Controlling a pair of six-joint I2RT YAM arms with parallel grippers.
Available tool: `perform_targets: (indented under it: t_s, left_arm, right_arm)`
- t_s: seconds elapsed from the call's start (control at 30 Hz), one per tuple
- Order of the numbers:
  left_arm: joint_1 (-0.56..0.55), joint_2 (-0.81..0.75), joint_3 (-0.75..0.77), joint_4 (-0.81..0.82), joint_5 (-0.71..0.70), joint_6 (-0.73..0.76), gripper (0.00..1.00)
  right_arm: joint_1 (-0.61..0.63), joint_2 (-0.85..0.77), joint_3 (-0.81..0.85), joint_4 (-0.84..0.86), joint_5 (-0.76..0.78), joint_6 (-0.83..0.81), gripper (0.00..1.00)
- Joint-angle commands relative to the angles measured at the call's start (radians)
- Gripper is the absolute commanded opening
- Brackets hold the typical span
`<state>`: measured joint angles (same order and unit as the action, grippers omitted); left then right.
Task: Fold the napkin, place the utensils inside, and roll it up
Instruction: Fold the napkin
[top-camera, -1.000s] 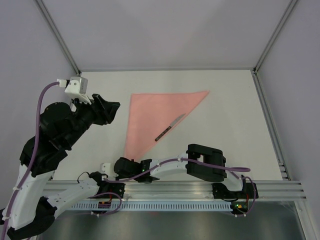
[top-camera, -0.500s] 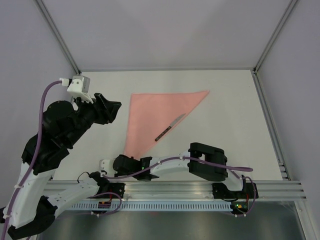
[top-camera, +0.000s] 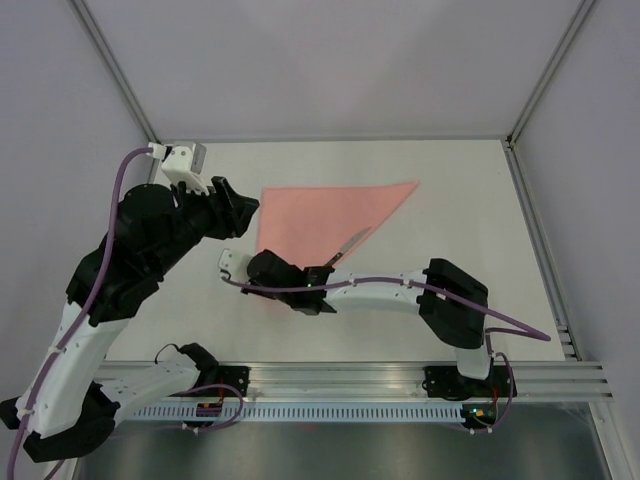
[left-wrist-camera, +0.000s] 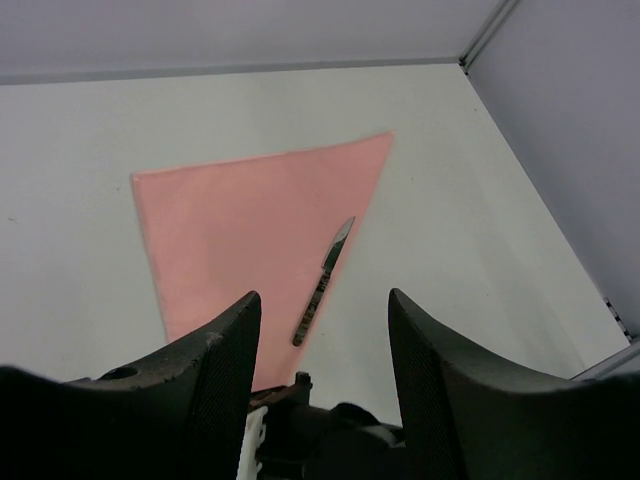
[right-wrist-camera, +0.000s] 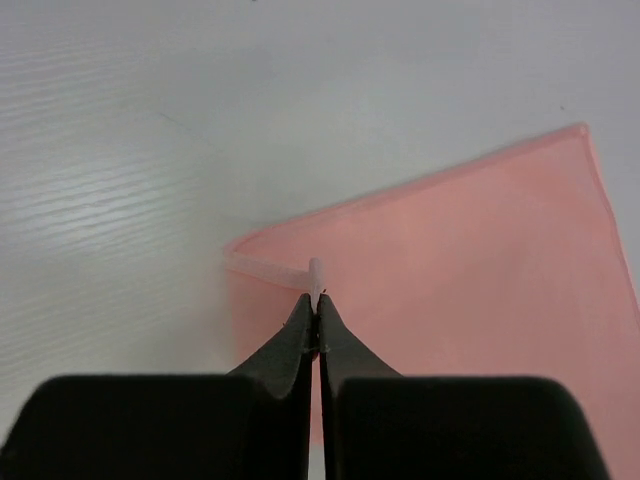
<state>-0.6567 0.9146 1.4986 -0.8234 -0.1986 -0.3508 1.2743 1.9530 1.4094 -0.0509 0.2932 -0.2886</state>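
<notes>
The salmon-pink napkin (top-camera: 320, 212) lies as a triangle on the white table, also seen in the left wrist view as napkin (left-wrist-camera: 240, 215). A knife (top-camera: 350, 242) with a dark handle rests along its right slanted edge; my right arm covers the handle end. My right gripper (top-camera: 266, 268) is shut on the napkin's near tip, and the right wrist view shows the pinched fold of cloth (right-wrist-camera: 315, 272) standing up between the jaws of the right gripper (right-wrist-camera: 316, 300). My left gripper (top-camera: 240, 212) hovers open at the napkin's left corner, and its fingers (left-wrist-camera: 235, 330) frame the knife (left-wrist-camera: 322, 280).
Grey walls with aluminium posts (top-camera: 120, 70) enclose the table on three sides. A metal rail (top-camera: 400, 378) runs along the near edge by the arm bases. My right arm (top-camera: 400, 290) stretches low across the front middle of the table.
My right arm shut on the napkin's near tip and drew it back over the cloth. My left arm shifted right, closer to the napkin.
</notes>
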Motion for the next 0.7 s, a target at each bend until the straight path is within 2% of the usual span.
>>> perform_targets:
  t_s: [0.0, 0.47, 0.67]
  left_arm:
    - [0.002, 0.023, 0.029, 0.053, 0.044, 0.033, 0.59]
    - [0.002, 0.092, -0.017, 0.174, 0.171, 0.030, 0.59]
    - [0.002, 0.113, -0.034, 0.201, 0.194, 0.026, 0.59]
  right_arm:
    - [-0.084, -0.077, -0.004, -0.070, 0.024, 0.051, 0.01]
    - [-0.429, -0.207, -0.151, -0.152, -0.014, 0.103, 0.01]
    - [-0.507, -0.218, -0.211, -0.118, -0.019, 0.089, 0.00]
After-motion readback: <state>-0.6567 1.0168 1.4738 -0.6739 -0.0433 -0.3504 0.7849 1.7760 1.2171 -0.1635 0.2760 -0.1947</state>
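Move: The right hand holds the napkin's near-left corner, lifted some 10 cm above the table. The knife, lying along the napkin's diagonal edge, has its middle about 13 cm ahead, 19 cm to the right and 10 cm below. The napkin's far-left corner is about 34 cm ahead and 3 cm left, its far-right corner 35 cm ahead and 41 cm right. From the left hand, the knife is roughly 13 cm ahead, 18 cm right and 39 cm below. Rightward and forward at a brisk sweep, the right hand carries the pinched napkin corner some 25 cm towards and over the knife, staying nearly level and just starting to sink at the end, while turning about 30 degrees clockwise, fingers still shut. High above, the empty left hand drifts about 5 cm right, slightly forward, its fingers staying apart. ##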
